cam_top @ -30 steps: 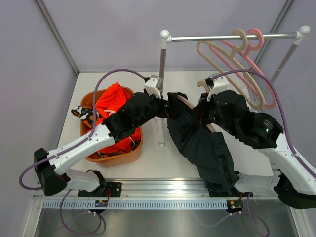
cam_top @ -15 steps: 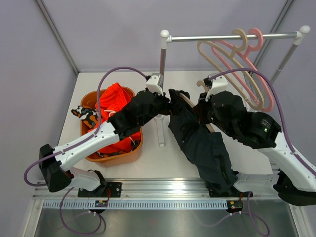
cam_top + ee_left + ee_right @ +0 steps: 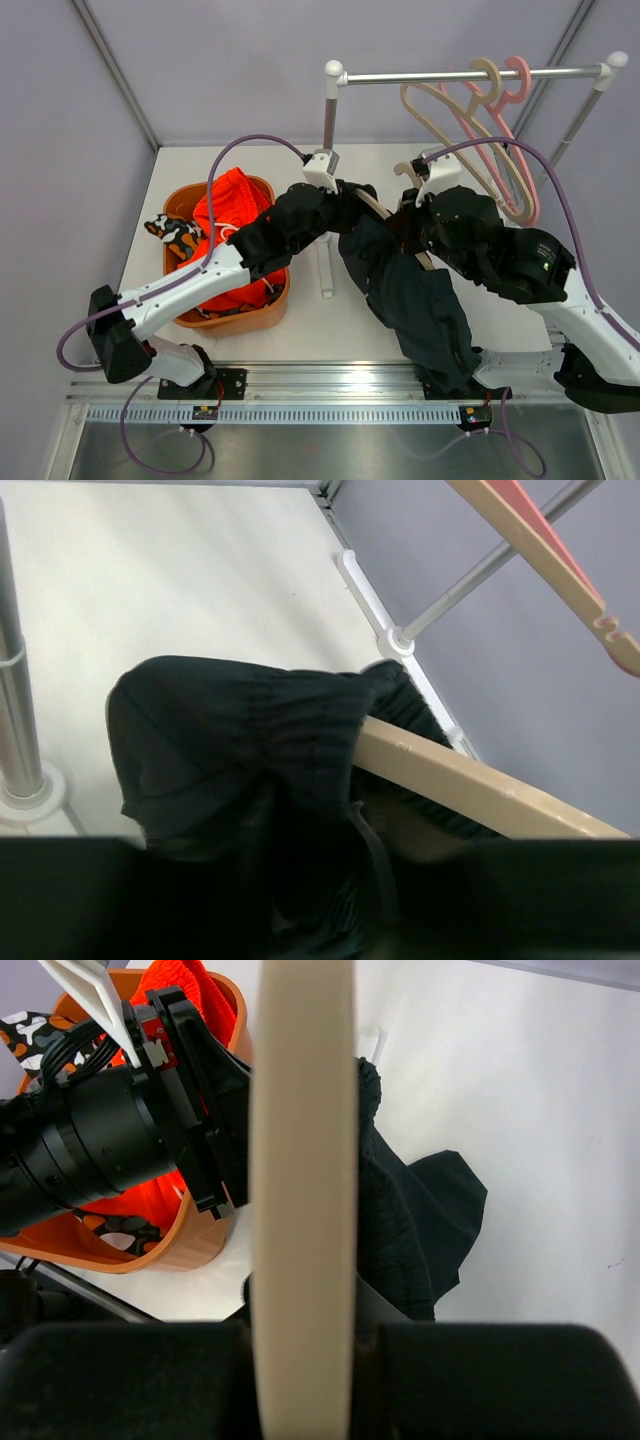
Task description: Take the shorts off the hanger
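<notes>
Dark navy shorts (image 3: pixel 420 300) hang from a beige hanger (image 3: pixel 373 206) held above the table's middle. My right gripper (image 3: pixel 408 225) is shut on that hanger; the right wrist view shows the beige bar (image 3: pixel 300 1160) clamped between its fingers (image 3: pixel 300 1360), with the shorts (image 3: pixel 400 1220) draped behind. My left gripper (image 3: pixel 345 205) is at the waistband, on the hanger's left end. In the left wrist view, bunched dark fabric (image 3: pixel 230 730) is gathered into the jaws (image 3: pixel 320 880) below the hanger bar (image 3: pixel 450 780). The fingers themselves are lost in the dark cloth.
An orange basket (image 3: pixel 180 196) at the left holds bright orange shorts (image 3: pixel 230 205) and camouflage shorts (image 3: pixel 175 235). A metal rack with a rail (image 3: pixel 470 73) and post (image 3: pixel 328 130) stands behind, carrying a bare beige hanger (image 3: pixel 425 105) and a pink hanger (image 3: pixel 520 75).
My left gripper has stayed at the waistband of the navy shorts and gone from wide open to closed on the fabric. The right gripper and hanger have barely shifted.
</notes>
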`<state>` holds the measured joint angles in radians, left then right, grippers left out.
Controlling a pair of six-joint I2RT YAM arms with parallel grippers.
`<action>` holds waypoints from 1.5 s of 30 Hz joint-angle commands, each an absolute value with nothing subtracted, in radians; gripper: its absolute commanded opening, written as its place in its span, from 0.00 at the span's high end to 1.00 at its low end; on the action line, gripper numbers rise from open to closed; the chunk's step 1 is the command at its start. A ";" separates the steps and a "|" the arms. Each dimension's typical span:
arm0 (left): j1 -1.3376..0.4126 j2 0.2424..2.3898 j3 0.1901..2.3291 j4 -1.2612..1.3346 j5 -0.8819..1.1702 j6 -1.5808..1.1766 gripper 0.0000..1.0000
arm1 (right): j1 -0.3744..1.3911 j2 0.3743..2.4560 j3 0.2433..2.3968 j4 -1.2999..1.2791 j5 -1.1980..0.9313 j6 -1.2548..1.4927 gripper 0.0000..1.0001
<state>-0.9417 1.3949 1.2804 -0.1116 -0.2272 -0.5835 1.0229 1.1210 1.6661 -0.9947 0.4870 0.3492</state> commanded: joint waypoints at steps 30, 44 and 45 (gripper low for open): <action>-0.779 1.643 1.462 -0.169 -0.304 -0.511 1.00 | 1.088 1.019 1.753 -1.023 0.460 0.365 1.00; -0.773 1.632 1.411 -0.138 -0.157 -0.479 1.00 | 1.088 0.985 1.758 -0.959 0.459 0.325 1.00; -0.773 1.631 1.393 -0.124 -0.153 -0.480 1.00 | 1.088 0.988 1.767 -0.960 0.462 0.324 1.00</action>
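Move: The shorts' waistband lies right between the left hand's half-closed fingers, by the hanger's left end. The hanger, held by the right hand, is centred about 8 cm to the right, 4 cm back and some 5 cm higher. The rack's near post stands about 11 cm ahead and 8 cm left, its middle slightly lower; the basket sits 29 cm left and 2 cm ahead, well below. From the right hand the waistband is roughly 10 cm left, 6 cm ahead and 7 cm lower. The left fingers finish closing on the waistband and pinch it at the hanger's left end, then pull it forward about 7 cm in an arc, first a little left and up, then down to finish some 4 cm lower while easing back to the right. The right hand keeps its grip on the hanger and draws it slowly right, back and slightly up, about 4 cm in all. ##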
